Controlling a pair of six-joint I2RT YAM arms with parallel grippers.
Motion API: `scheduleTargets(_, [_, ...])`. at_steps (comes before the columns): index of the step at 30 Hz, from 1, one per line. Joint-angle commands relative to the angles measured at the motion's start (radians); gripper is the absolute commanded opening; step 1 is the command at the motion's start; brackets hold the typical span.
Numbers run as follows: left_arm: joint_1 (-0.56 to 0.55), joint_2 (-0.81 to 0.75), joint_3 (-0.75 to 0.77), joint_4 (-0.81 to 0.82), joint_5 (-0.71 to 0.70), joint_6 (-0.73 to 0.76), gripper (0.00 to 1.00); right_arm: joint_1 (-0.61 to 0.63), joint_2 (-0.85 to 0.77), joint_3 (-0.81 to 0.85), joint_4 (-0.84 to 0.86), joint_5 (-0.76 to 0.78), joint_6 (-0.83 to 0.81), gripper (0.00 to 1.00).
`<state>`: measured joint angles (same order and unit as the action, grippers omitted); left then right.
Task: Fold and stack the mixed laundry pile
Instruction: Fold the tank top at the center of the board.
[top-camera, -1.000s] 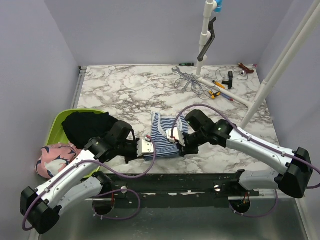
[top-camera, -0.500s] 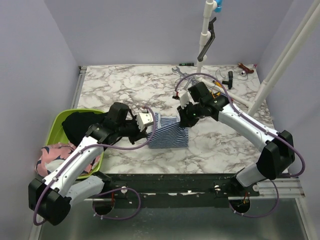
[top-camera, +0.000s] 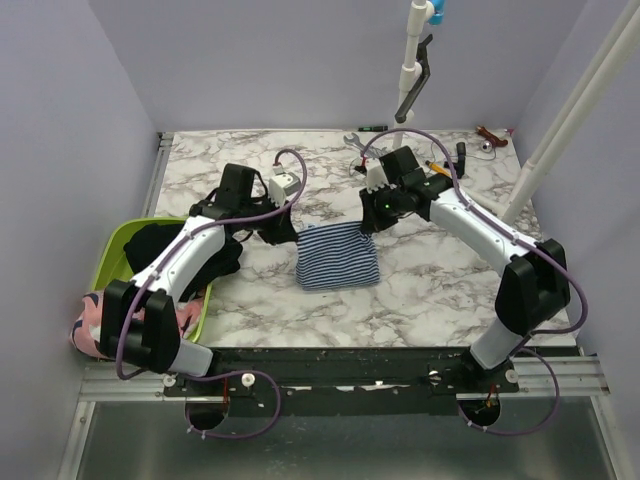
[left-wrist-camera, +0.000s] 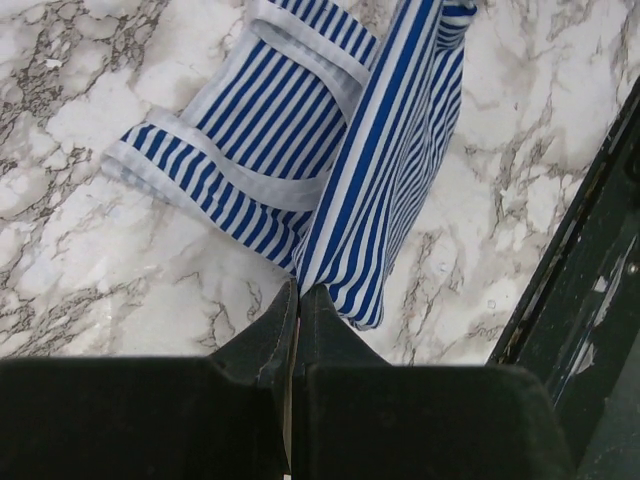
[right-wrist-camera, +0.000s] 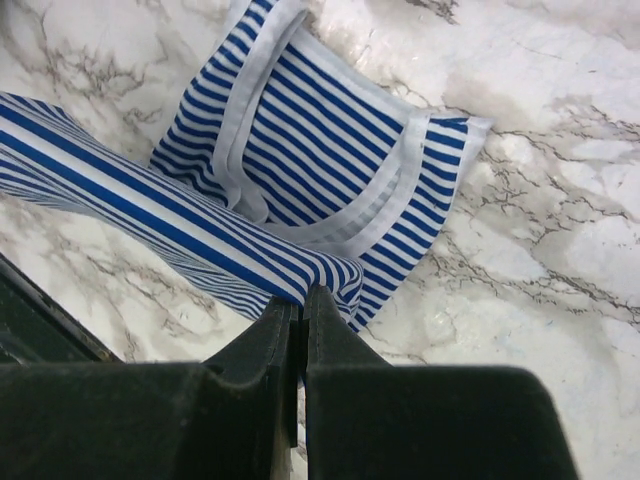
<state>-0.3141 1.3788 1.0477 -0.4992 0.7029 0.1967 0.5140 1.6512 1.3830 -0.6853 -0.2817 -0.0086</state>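
Note:
The navy-and-white striped garment (top-camera: 338, 256) lies doubled over in the middle of the marble table (top-camera: 450, 280). My left gripper (top-camera: 292, 231) is shut on its far left corner, the cloth (left-wrist-camera: 390, 150) pinched at the fingertips (left-wrist-camera: 298, 292). My right gripper (top-camera: 368, 222) is shut on the far right corner, with striped fabric (right-wrist-camera: 330, 150) caught at its tips (right-wrist-camera: 303, 293). The strap end lies flat on the marble beneath the lifted layer. The black garment (top-camera: 168, 250) sits in the lime green basin (top-camera: 112, 252). The pink printed garment (top-camera: 92, 322) hangs over the basin's near edge.
A wrench (top-camera: 362, 148), small hand tools (top-camera: 440, 172) and cables lie at the back right, beside a white pipe stand (top-camera: 408, 75). A slanted white pole (top-camera: 565, 125) crosses the right side. A black rail (top-camera: 400, 362) runs along the table's near edge.
Both grippers carried the garment's near edge up and toward the back of the table, folding the striped cloth over itself. Both arms now reach much farther from their bases.

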Motion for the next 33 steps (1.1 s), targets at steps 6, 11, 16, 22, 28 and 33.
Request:
scheduleTargets(6, [0.086,0.225,0.149,0.010,-0.052,-0.115,0.00,-0.066,0.152,0.109,0.051,0.165,0.072,0.01])
scheduleTargets(11, [0.086,0.333,0.226,-0.005,-0.108,-0.125,0.00,-0.087,0.208,0.117,0.097,0.239,0.094,0.01])
scheduleTargets(16, [0.086,0.413,0.297,-0.011,-0.163,-0.140,0.00,-0.093,0.260,0.114,0.138,0.267,0.102,0.01])
scheduleTargets(22, [0.086,0.504,0.374,-0.047,-0.209,-0.158,0.00,-0.110,0.293,0.109,0.184,0.308,0.117,0.01])
scheduleTargets(28, [0.086,0.556,0.447,-0.073,-0.230,-0.169,0.14,-0.127,0.334,0.108,0.225,0.347,0.137,0.10])
scheduleTargets(33, [0.090,0.595,0.543,-0.111,-0.252,-0.189,0.38,-0.150,0.389,0.157,0.245,0.390,0.181,0.45])
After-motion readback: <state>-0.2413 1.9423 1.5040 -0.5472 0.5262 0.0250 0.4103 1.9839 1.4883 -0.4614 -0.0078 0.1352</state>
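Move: About 11 cm ahead of each hand and some 11 to 13 cm lower lies the shoulder edge of the tank top, whose lifted hem both hands already pinch: the left shoulder 3 cm to the right of the left hand, the right shoulder 2 cm to the right of the right hand. The black garment in the bin sits roughly 21 cm to the left hand's left, level with it and 9 cm lower. The wrench and cables are about 24 cm ahead of the right hand, 4 cm right of it, on the board. Carrying the hem between them, both hands swing it forward over the tank top towards the shoulder edge, about 12 cm, sinking some 7 cm as they go, the left wrist turning a little counter-clockwise and the right clockwise. Only at the end do the fingers part about a third: the left lets go of its corner, while the right, veering outward, still has cloth against one finger. ##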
